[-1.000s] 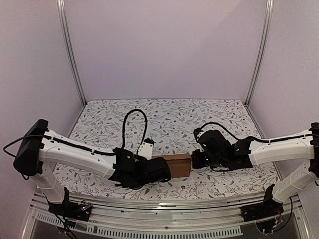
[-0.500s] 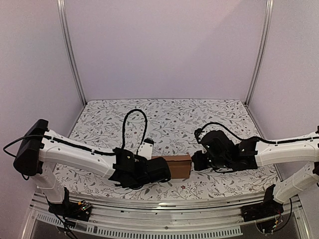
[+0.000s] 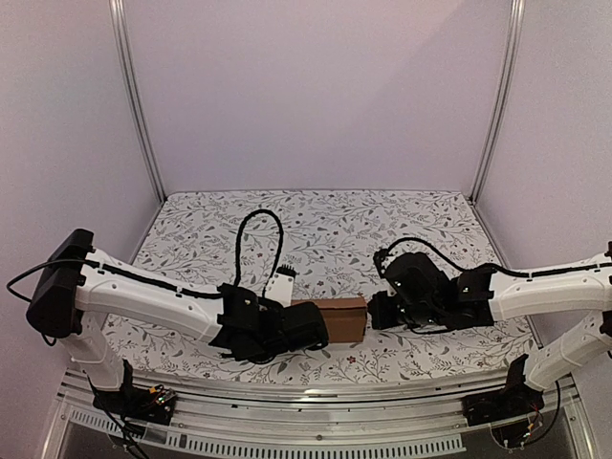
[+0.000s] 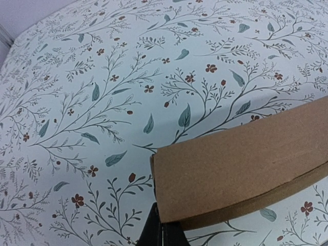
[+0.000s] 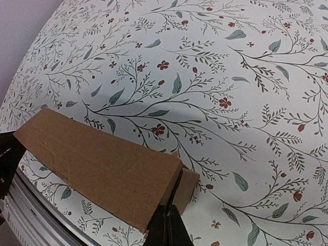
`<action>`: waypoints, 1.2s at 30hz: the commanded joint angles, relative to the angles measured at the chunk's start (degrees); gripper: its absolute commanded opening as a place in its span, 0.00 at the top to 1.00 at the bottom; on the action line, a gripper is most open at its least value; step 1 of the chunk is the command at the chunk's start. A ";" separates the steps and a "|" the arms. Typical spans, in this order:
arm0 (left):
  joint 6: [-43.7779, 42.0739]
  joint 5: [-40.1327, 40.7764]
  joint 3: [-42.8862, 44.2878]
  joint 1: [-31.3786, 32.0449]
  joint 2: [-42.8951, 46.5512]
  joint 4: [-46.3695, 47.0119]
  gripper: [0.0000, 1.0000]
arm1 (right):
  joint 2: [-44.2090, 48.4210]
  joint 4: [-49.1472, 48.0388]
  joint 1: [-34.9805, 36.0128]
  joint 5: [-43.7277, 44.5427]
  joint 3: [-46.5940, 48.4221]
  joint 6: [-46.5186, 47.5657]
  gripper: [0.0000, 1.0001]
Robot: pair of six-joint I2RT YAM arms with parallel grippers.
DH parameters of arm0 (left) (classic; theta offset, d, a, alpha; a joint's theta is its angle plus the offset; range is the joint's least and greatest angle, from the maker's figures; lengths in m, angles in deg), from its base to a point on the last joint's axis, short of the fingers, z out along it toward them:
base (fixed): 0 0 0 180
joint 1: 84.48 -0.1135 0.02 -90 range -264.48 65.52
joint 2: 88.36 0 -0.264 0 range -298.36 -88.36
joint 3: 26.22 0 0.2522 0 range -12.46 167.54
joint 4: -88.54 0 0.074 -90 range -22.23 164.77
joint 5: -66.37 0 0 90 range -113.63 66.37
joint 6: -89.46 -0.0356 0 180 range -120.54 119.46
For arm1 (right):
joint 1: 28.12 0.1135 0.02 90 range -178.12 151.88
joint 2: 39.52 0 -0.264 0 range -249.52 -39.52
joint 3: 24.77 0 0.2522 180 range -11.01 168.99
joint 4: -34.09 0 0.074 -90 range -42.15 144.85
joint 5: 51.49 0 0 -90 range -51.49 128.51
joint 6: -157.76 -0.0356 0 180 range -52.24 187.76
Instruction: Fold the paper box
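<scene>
The paper box (image 3: 344,316) is a small brown oblong carton lying on the flowered table cover between my two grippers. My left gripper (image 3: 321,325) is shut, its closed tips touching the lower corner of the box's left end (image 4: 163,228); the box (image 4: 241,164) fills the lower right of the left wrist view. My right gripper (image 3: 375,311) is shut too. Its closed tips (image 5: 166,218) sit at the slit between the box body (image 5: 102,164) and a slightly open end flap (image 5: 187,185). Neither gripper has cardboard between its fingers.
The flowered table cover (image 3: 325,229) stretches behind the box to the back wall. Aluminium posts (image 3: 134,96) (image 3: 499,96) stand at the rear corners and a metal rail (image 3: 306,397) runs along the near edge. A black cable (image 3: 251,229) loops above the left wrist.
The right arm's forearm has sunk a little and its wrist has shifted slightly. The box and the left arm have not moved.
</scene>
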 commanded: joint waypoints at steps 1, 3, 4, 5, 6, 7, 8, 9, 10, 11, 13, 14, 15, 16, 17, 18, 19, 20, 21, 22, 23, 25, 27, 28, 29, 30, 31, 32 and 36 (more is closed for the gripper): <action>-0.47 -10.45 -2.42 -0.72 -4.62 -2.75 1.00 | -2.29 -5.75 1.45 -5.75 -0.57 -2.74 1.00; -0.46 -10.45 -2.42 -0.72 -4.70 -2.71 1.00 | -2.47 -6.90 1.45 -5.90 -1.06 -3.83 1.00; -0.47 -10.38 -2.42 -0.72 -4.66 -2.77 1.00 | -2.47 -7.09 1.39 -5.83 -1.21 -4.07 1.00; -0.43 -10.36 -2.42 -0.68 -4.65 -2.77 1.00 | -2.33 -7.07 1.37 -5.72 -1.35 -4.23 1.00; -0.39 -10.36 -2.50 -0.64 -4.63 -2.79 1.00 | -2.01 -7.13 1.39 -5.59 -1.52 -4.32 1.00; -0.32 -10.36 -2.58 -0.59 -4.64 -2.72 1.00 | -1.76 -7.07 1.39 -5.49 -1.68 -4.38 1.00; -0.30 -10.28 -2.66 -0.63 -4.63 -2.72 1.00 | -1.41 -6.94 1.43 -5.35 -1.81 -4.45 1.00; -0.30 -10.27 -2.68 -0.61 -4.59 -2.73 1.00 | -1.15 -6.87 1.43 -5.12 -2.03 -4.47 1.00; -0.22 -10.27 -2.75 -0.55 -4.59 -2.71 1.00 | -0.65 -6.60 1.45 -4.69 -2.21 -4.47 1.00; -0.13 -10.23 -2.77 -0.62 -4.59 -2.73 1.00 | -0.30 -5.98 1.43 -4.11 -2.34 -4.47 1.00; -0.12 -10.20 -2.77 -0.51 -4.60 -2.74 1.00 | 0.76 -2.96 1.38 -2.05 -2.05 -3.85 1.00; -0.05 -10.20 -2.77 -0.54 -4.57 -2.78 1.00 | 1.09 -0.66 1.41 -0.46 -1.57 -3.16 1.00; -0.03 -10.18 -2.85 -0.55 -4.58 -2.73 1.00 | 1.48 1.92 1.38 1.12 -1.01 -2.50 1.00; 0.01 -10.18 -2.86 -0.55 -4.56 -2.73 1.00 | 1.69 3.94 1.38 2.75 -0.53 -1.49 1.00; -0.03 -10.18 -2.86 -0.55 -4.63 -2.71 1.00 | 2.31 5.32 1.37 4.00 -0.23 -0.77 1.00; -0.03 -10.18 -2.92 -0.55 -4.51 -2.76 1.00 | 2.79 5.82 1.44 4.70 -0.11 -0.38 1.00; -0.03 -10.18 -2.94 -0.50 -4.52 -2.77 1.00 | 3.51 5.86 1.45 5.06 -0.05 0.14 1.00; 0.05 -10.18 -2.95 -0.46 -4.48 -2.75 1.00 | 4.42 5.85 1.43 5.46 0.27 0.48 1.00; 0.10 -10.18 -2.95 -0.46 -4.54 -2.72 1.00 | 4.93 5.86 1.38 5.81 0.51 0.95 1.00; 0.14 -10.18 -2.95 -0.46 -4.56 -2.76 1.00 | 5.42 5.85 1.45 6.23 1.26 1.30 1.00; 0.07 -10.18 -2.87 -0.46 -4.66 -2.72 1.00 | 5.70 5.86 1.39 6.65 1.95 2.16 1.00; -0.02 -10.18 -2.71 -0.41 -4.86 -2.77 1.00 | 5.90 5.81 1.39 6.87 3.73 3.42 1.00; -0.12 -10.20 -2.60 -0.37 -5.01 -2.77 1.00 | 5.31 5.69 1.39 6.39 5.78 4.93 1.00; -0.12 -10.20 -2.52 -0.37 -5.02 -2.84 1.00 | 4.88 5.66 1.44 6.13 6.83 5.40 1.00; -0.12 -10.20 -2.51 -0.37 -5.01 -2.81 1.00 | 4.28 5.51 1.42 5.91 7.60 5.97 1.00; -0.11 -10.25 -2.44 -0.35 -5.12 -2.80 1.00 | 3.45 5.18 1.46 5.73 8.24 6.25 1.00; -0.07 -10.21 -2.42 -0.37 -5.09 -2.82 1.00 | 2.95 4.77 1.43 5.63 8.52 6.47 1.00; -0.09 -10.19 -2.37 -0.37 -5.13 -2.87 1.00 | 2.34 4.10 1.39 5.46 8.68 6.57 1.00; -0.12 -10.20 -2.16 -0.37 -5.18 -2.98 1.00 | -0.40 1.21 1.42 4.24 6.40 5.49 1.00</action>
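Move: At the box's right end, the closed right fingertips stand by the gap between the lid and the small end flap: the flap is about 2 cm ahead and 1 cm to the right, 2 cm lower. The paper box's middle lies some 8 cm left, about 3 cm below, and the left fingertips about 16 cm left, 1 cm back. From the left hand, the box's middle is roughly 7 cm right, 2 cm ahead and 3 cm below. Dipping about 1 cm at the gap in the box's right end, the shut right fingers then slide some 2 cm to the right, drawing back slightly. They then rise about 8 cm clear of the box, drifting forward and left over its right end while tipping up some 10 degrees. The left hand stays still with its shut fingers at the box's left near corner. ##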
